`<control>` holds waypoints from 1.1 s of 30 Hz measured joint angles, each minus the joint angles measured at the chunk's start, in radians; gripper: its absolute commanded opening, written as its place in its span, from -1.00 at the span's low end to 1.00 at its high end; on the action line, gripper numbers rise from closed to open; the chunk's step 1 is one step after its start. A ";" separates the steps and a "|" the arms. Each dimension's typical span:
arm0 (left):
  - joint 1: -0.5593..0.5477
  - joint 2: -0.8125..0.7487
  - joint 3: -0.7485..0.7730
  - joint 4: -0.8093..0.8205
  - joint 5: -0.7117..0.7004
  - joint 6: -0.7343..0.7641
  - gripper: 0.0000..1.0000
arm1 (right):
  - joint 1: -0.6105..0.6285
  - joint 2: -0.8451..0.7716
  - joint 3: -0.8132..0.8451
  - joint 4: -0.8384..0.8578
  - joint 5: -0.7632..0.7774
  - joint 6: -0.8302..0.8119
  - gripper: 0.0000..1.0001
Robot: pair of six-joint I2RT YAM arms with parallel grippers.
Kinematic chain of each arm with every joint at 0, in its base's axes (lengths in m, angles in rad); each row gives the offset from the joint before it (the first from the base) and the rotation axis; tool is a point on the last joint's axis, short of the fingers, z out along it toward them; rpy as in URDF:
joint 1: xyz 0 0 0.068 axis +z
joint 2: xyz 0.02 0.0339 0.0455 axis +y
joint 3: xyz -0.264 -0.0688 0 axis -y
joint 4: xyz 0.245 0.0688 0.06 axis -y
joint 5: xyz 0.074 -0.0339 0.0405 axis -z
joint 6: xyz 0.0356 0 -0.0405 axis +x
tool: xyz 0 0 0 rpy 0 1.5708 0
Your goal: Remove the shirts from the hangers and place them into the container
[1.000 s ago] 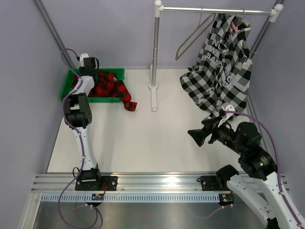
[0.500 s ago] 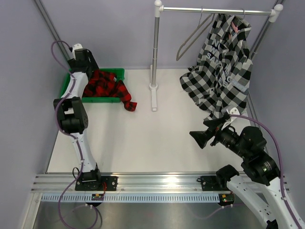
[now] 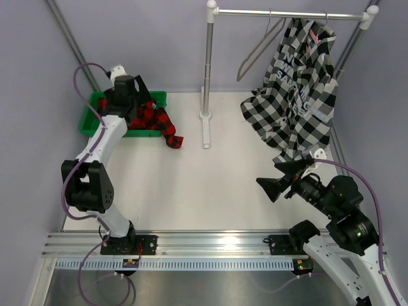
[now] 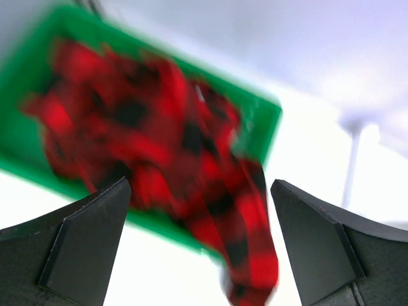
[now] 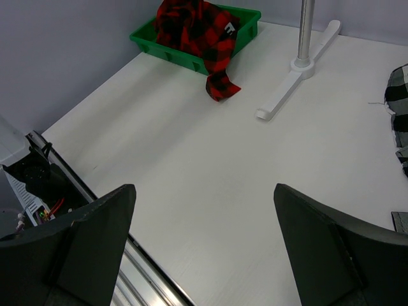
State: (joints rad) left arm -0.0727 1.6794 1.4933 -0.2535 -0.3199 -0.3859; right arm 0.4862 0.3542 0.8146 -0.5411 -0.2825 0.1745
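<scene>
The red-and-black shirt (image 3: 152, 118) lies bunched in the green container (image 3: 88, 125), one sleeve (image 3: 172, 138) spilling over the rim onto the table. My left gripper (image 3: 140, 101) hovers above it, open and empty; the left wrist view shows the blurred shirt (image 4: 159, 127) and container (image 4: 268, 121) between the fingers (image 4: 95, 236). On a hanger (image 3: 325, 17) from the rail hangs the black-and-white shirt (image 3: 296, 95), with an empty hanger (image 3: 252, 57) beside it. Below that shirt, my right gripper (image 3: 280, 178) is open over bare table (image 5: 204, 188).
The silver rack stands at the back: pole (image 3: 207, 64), top rail (image 3: 287, 13), foot (image 3: 206, 131). The right wrist view shows the foot (image 5: 293, 83), the red shirt (image 5: 201, 29) and the checked shirt's hem (image 5: 398, 108). Purple walls close both sides.
My left gripper has opened, let go of the red shirt and risen from the container, swinging right. The right gripper has drifted slightly toward the near right, still open.
</scene>
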 measured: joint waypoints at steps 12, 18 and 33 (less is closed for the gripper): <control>-0.298 0.000 -0.309 -0.002 -0.080 -0.180 0.95 | 0.000 -0.027 -0.002 0.006 0.000 0.006 0.99; -0.311 0.100 -0.298 -0.003 -0.088 -0.214 0.68 | 0.000 -0.033 -0.004 0.006 0.000 0.006 0.99; -0.312 0.197 -0.224 -0.053 -0.107 -0.218 -1.00 | 0.000 -0.034 -0.005 0.006 0.000 0.006 0.99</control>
State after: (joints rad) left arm -0.3847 1.8767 1.2694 -0.3069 -0.4267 -0.6041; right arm 0.4862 0.3206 0.8101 -0.5350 -0.2821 0.1802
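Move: The loose tail of the red shirt hangs over the container's near right corner, roughly 13 cm to the right of my left hand, 7 cm back and 20 cm below. The container with the rest of the shirt has its middle about 6 cm to my left hand's left and 2 cm ahead; the rack foot is some 15 cm right of the tail and 5 cm farther out. From my idle right hand the tail lies about 29 cm ahead, 32 cm left and 25 cm down. I swing my open left hand off the container in a quick diagonal down, right and back, onto the red shirt's overhanging tail, then sink the last few centimetres nearly straight down, about 19 cm lower and 13 cm to the right in all. My fingers tip down some 25 degrees as I go, and I shut them fully, pinching the tail just outside the rim. ##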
